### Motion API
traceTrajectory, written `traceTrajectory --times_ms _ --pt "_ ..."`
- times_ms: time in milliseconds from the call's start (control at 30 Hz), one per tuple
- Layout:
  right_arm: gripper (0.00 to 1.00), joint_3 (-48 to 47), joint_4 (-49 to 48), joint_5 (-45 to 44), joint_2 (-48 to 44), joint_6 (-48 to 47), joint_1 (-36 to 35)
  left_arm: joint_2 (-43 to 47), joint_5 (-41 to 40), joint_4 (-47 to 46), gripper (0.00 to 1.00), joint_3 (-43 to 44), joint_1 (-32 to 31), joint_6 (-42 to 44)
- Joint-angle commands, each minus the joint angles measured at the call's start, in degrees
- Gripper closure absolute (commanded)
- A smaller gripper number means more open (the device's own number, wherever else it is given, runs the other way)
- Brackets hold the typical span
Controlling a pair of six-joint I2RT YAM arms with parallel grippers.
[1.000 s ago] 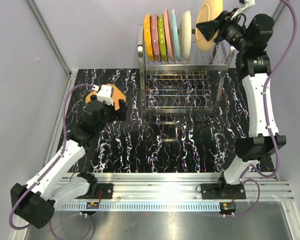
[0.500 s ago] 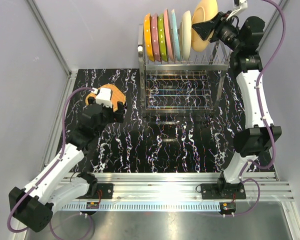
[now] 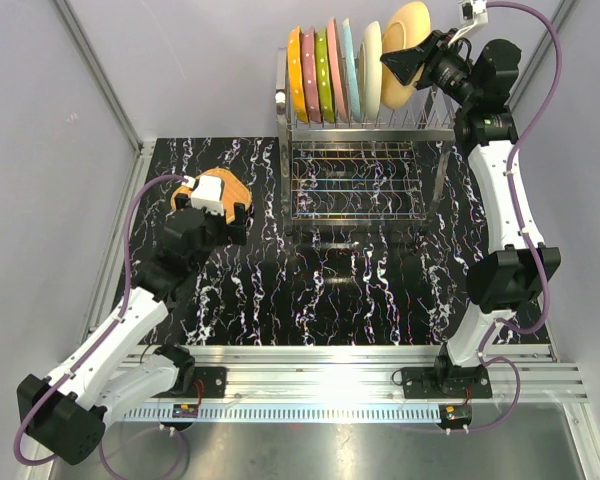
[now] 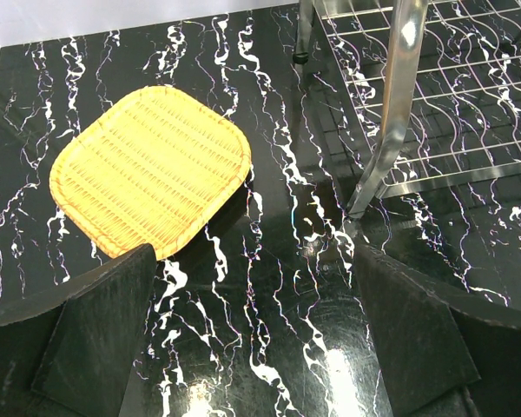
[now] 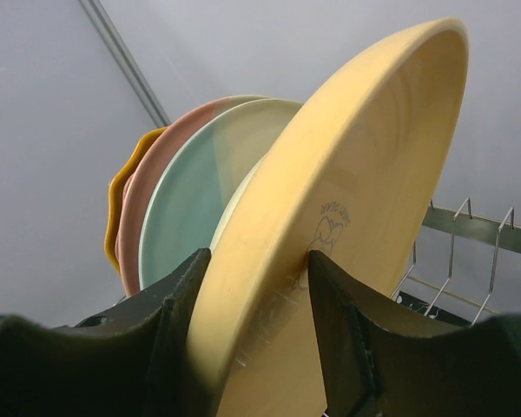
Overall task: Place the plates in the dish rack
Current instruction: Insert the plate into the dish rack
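The dish rack (image 3: pixel 360 180) stands at the back of the table, and several plates (image 3: pixel 330 70) stand upright in its upper tier: orange, pink, lime-green, light blue and cream. My right gripper (image 3: pixel 418 58) is shut on the rim of a tan plate (image 3: pixel 404 45), which is tilted just right of the cream plate (image 3: pixel 371 68). In the right wrist view both fingers clamp the tan plate (image 5: pixel 356 208), with the light blue plate (image 5: pixel 187 204) and the pink plate (image 5: pixel 143 200) behind it. My left gripper (image 4: pixel 252 291) hangs open and empty well above the table.
A yellow woven tray (image 4: pixel 152 165) lies on the black marbled table (image 3: pixel 330 290), just beyond my left gripper (image 3: pixel 212 200). The rack's steel leg (image 4: pixel 391 113) and lower wire shelf (image 4: pixel 469 95) stand to its right. Grey walls enclose the table.
My right arm has carried the tan plate leftward and closer to the cream plate at the rack's top tier. The left arm shifted slightly early on and now holds still.
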State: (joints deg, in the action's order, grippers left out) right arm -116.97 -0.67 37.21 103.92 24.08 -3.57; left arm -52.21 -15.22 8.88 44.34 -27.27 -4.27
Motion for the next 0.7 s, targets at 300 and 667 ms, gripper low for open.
traceTrajectory --times_ms 300,667 --pt "0.23 1.3 -1.01 0.76 -1.17 -1.31 0.15 0.79 -1.56 -2.91 0.01 1.28 -0.33 0.85" --pt "0.1 2.71 0.31 -0.91 -3.02 -3.42 0.15 0.88 -1.65 -2.64 0.01 1.45 -0.33 0.76"
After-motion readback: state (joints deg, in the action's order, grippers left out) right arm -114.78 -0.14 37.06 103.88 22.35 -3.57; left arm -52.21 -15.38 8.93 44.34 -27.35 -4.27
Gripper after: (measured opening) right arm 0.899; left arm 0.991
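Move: The pale orange plate, still pinched in the right fingers and leaning, has its middle about 6 cm ahead of the right hand, roughly level with it and hardly off to the side. Already racked, the cream plate's middle is some 6 cm left, 7 cm ahead and 3 cm below, and the blue plate is about 4 cm left of the cream one. From the left hand, the pale orange plate lies about 42 cm right, 25 cm ahead and 25 cm up. The pale orange plate is let go into the rack's upper tier, beside the cream plate: the right fingers, gripping its near rim at first, spread from about half open to nearly wide. As they part, the right hand sinks about 2 cm, its wrist almost unturned, and stays around the rim without backing off. ##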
